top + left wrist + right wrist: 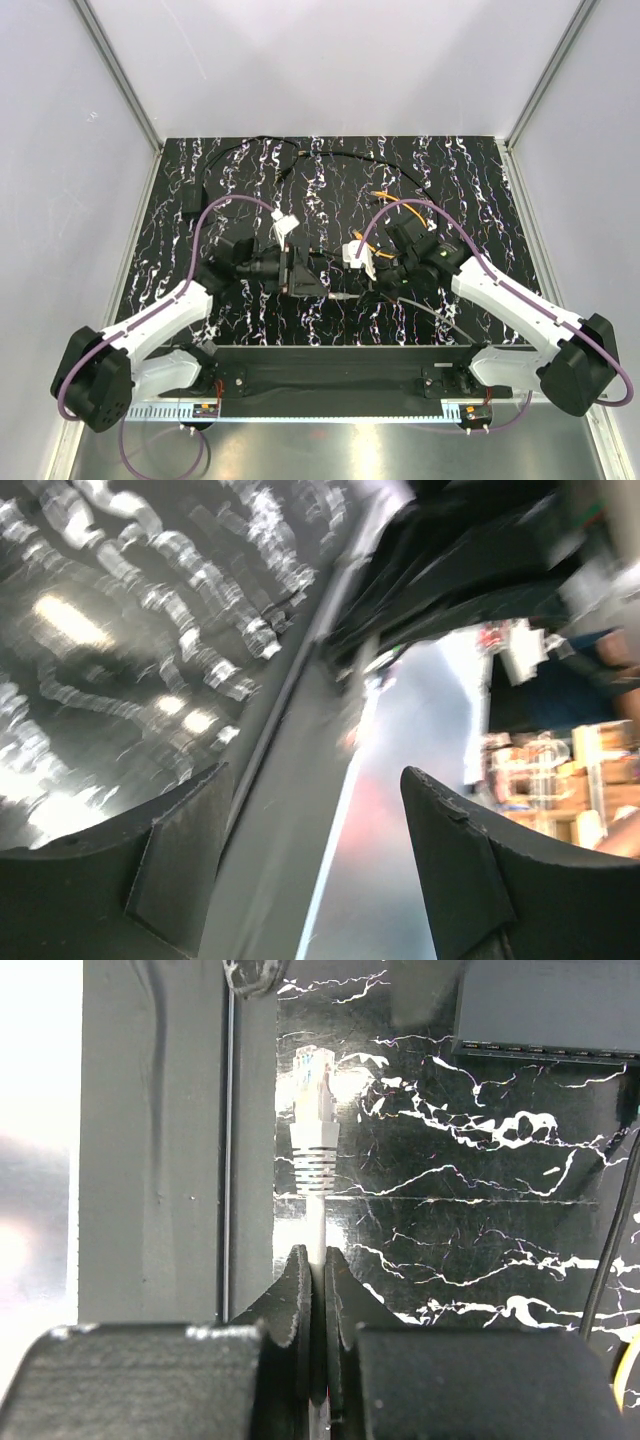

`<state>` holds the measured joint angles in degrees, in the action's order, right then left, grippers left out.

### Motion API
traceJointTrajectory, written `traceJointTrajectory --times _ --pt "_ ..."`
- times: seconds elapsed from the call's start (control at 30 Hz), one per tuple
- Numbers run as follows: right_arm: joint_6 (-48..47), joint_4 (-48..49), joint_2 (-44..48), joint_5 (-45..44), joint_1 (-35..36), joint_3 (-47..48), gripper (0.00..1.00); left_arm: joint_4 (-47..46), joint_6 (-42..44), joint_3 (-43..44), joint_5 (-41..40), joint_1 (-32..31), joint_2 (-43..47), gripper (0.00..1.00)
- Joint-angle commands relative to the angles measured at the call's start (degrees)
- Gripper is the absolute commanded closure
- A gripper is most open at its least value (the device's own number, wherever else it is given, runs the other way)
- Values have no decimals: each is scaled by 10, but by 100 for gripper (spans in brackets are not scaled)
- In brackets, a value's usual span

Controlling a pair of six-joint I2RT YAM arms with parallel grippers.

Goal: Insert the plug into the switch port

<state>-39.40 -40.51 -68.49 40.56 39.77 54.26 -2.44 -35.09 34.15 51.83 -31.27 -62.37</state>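
My right gripper (318,1258) is shut on a thin white cable just behind the plug (313,1090), a clear plug with a ribbed white boot that juts out ahead of the fingers. The switch (545,1005), a flat black box, lies ahead and to the right of the plug, and its row of ports (540,1050) faces the gripper. The plug is apart from the switch and off to one side of the ports. From above, the plug (343,297) is just right of the switch (310,272). My left gripper (315,780) is open with nothing between its fingers and hovers by the switch's left side (288,266).
A small black block (192,205) with a thin black cord (330,155) lies at the back left. Orange wire (400,207) lies near the middle. The grey front rail (150,1160) runs beside the plug. White walls enclose the marbled black table (480,200).
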Motion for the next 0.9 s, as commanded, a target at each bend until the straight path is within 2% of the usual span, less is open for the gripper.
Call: traceJointTrajectory --times 0.0,0.07,0.37,0.87 --pt "28 -15 -2 21 2 28 100 -211 -152 -17 -16 -9 -14 28" --pt "27 -18 -2 19 3 25 100 -237 -176 -25 -22 -16 -17 29" --pt "34 -10 -3 31 3 31 100 -208 -172 -36 -37 -31 -33 37" --pt "88 3 -9 41 2 37 100 -201 -186 -30 -17 -53 -53 59"
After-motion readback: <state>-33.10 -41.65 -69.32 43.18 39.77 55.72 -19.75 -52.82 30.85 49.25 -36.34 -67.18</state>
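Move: The plug, on the cable still pinched in the right fingers, points at the open left hand. Its middle is about 5 cm to the left hand's right, 1 cm back and 1 cm below; from the right hand it is about 4 cm to the left and level. The right fingertips are some 9 cm to the left hand's right, straight across. The switch lies about 8 cm to the left hand's left, 5 cm farther out and 15 cm below. The plug is held out by the right hand, which keeps its pinch on the cable, easing back about 1 cm with a slight tilt. The left hand comes to the right about 3 cm, first rising some 2 cm and then sinking back most of it, tilting slightly as it brings its fingers around the plug's front end. Its fingers narrow from wide to under half open, without clamping shut. ##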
